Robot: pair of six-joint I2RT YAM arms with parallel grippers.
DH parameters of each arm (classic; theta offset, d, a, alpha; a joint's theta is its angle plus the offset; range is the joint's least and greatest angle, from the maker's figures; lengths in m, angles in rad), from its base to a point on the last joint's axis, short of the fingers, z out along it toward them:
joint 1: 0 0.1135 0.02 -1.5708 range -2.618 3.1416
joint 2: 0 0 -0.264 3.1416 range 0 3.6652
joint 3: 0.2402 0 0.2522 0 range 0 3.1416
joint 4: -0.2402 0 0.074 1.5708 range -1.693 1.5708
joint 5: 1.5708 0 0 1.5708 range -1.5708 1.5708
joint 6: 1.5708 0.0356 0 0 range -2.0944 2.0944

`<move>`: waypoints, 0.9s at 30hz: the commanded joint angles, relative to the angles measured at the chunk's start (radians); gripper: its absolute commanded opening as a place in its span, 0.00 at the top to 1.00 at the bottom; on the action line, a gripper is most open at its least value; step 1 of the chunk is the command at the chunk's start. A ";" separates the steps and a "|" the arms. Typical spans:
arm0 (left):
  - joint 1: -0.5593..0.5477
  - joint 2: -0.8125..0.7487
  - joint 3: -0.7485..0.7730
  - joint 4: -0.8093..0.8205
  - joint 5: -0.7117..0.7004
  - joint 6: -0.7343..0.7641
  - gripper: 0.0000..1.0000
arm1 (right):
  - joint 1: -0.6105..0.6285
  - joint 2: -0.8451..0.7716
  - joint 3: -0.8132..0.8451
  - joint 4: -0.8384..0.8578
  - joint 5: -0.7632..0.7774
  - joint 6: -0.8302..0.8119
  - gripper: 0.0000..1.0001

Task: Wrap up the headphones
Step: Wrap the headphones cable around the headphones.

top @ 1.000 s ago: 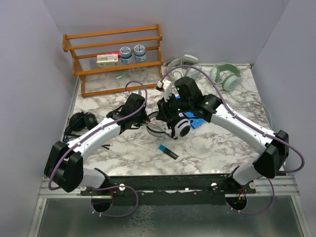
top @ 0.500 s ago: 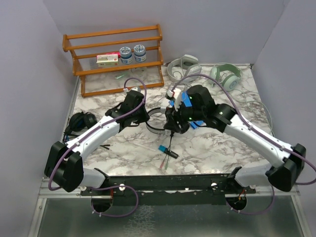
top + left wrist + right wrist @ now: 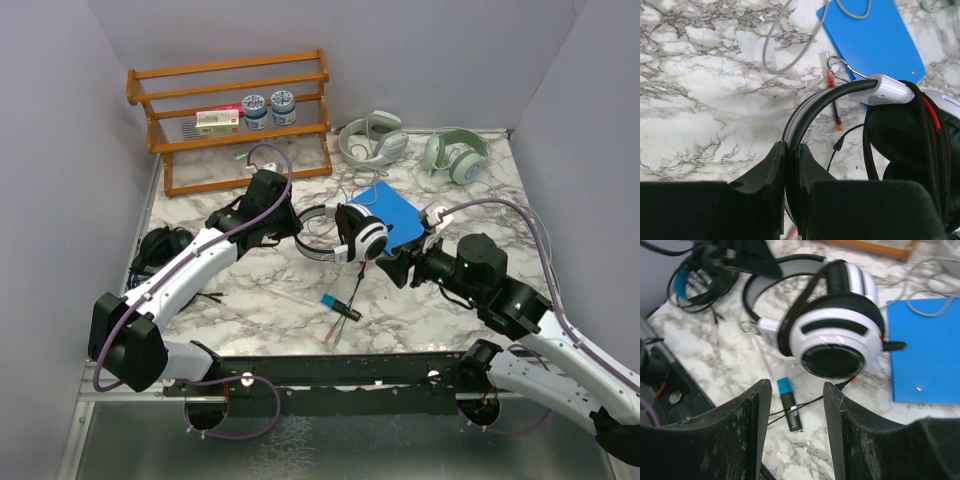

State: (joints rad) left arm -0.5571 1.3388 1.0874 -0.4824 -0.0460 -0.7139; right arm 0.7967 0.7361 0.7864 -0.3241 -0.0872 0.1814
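Observation:
The white-and-black headphones [image 3: 357, 236] hang just over the marble table's middle. My left gripper [image 3: 298, 228] is shut on their black headband [image 3: 812, 105], which runs up between its fingers [image 3: 775, 165]. Black cord is wound around one ear cup [image 3: 920, 145]. A loose thin cable [image 3: 347, 303] trails toward the near edge. My right gripper [image 3: 398, 268] stands open and empty, to the right of the ear cup [image 3: 836, 337] and apart from it. An all-black pair [image 3: 160, 247] lies at the left edge. Two pale pairs [image 3: 373, 137] [image 3: 457, 153] sit at the back.
A blue pad [image 3: 395, 213] lies under and behind the ear cups. A blue-capped black marker [image 3: 341, 307] and thin sticks lie near the front. A wooden rack [image 3: 235, 115] with jars and a box stands at the back left. Grey cables [image 3: 520, 200] loop at the right.
My right gripper has opened, let go of the headphones and drawn back to the right and toward the near edge. The left gripper still holds the headband, slightly further back.

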 commanded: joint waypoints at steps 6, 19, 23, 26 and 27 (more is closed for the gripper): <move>0.016 -0.095 0.214 -0.091 0.089 -0.036 1.00 | -0.002 -0.238 -0.173 0.119 0.201 0.124 0.45; 0.020 -0.095 0.470 -0.232 0.248 -0.091 1.00 | -0.003 -0.311 -0.422 0.425 0.172 0.162 0.14; 0.019 -0.112 0.525 -0.248 0.291 -0.117 1.00 | -0.003 -0.211 -0.468 0.564 0.160 0.195 0.13; 0.019 -0.133 0.551 -0.256 0.313 -0.134 1.00 | -0.003 -0.130 -0.493 0.681 0.142 0.212 0.16; 0.019 -0.138 0.558 -0.261 0.320 -0.138 1.00 | -0.003 -0.097 -0.499 0.725 0.129 0.210 0.17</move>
State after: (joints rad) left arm -0.5404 1.2690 1.5703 -0.7765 0.1761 -0.7734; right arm 0.7948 0.5629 0.3164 0.1802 0.0761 0.3637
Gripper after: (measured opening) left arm 0.145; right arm 0.849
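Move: From the right hand, the dangling cable's splitter, just under the ear cups, lies about 7 cm ahead, 4 cm left and some 14 cm below. The headphones' ear cups are about 11 cm ahead, 4 cm left and 6 cm below this hand; the highlighter is on the table roughly 5 cm ahead, 8 cm left and 25 cm down. From the left hand, which holds the headband, the splitter is some 14 cm right, 5 cm back and 8 cm lower. Raise the headphones about 18 cm with the left gripper still pinching the headband, easing back a little and rolling its left side down some 15 degrees. Meanwhile shift the empty right hand right some 4 cm, spread its fingers wide, then sink about 6 cm while coming back left and slightly forward towards the hanging cable, its left side rolled up. ##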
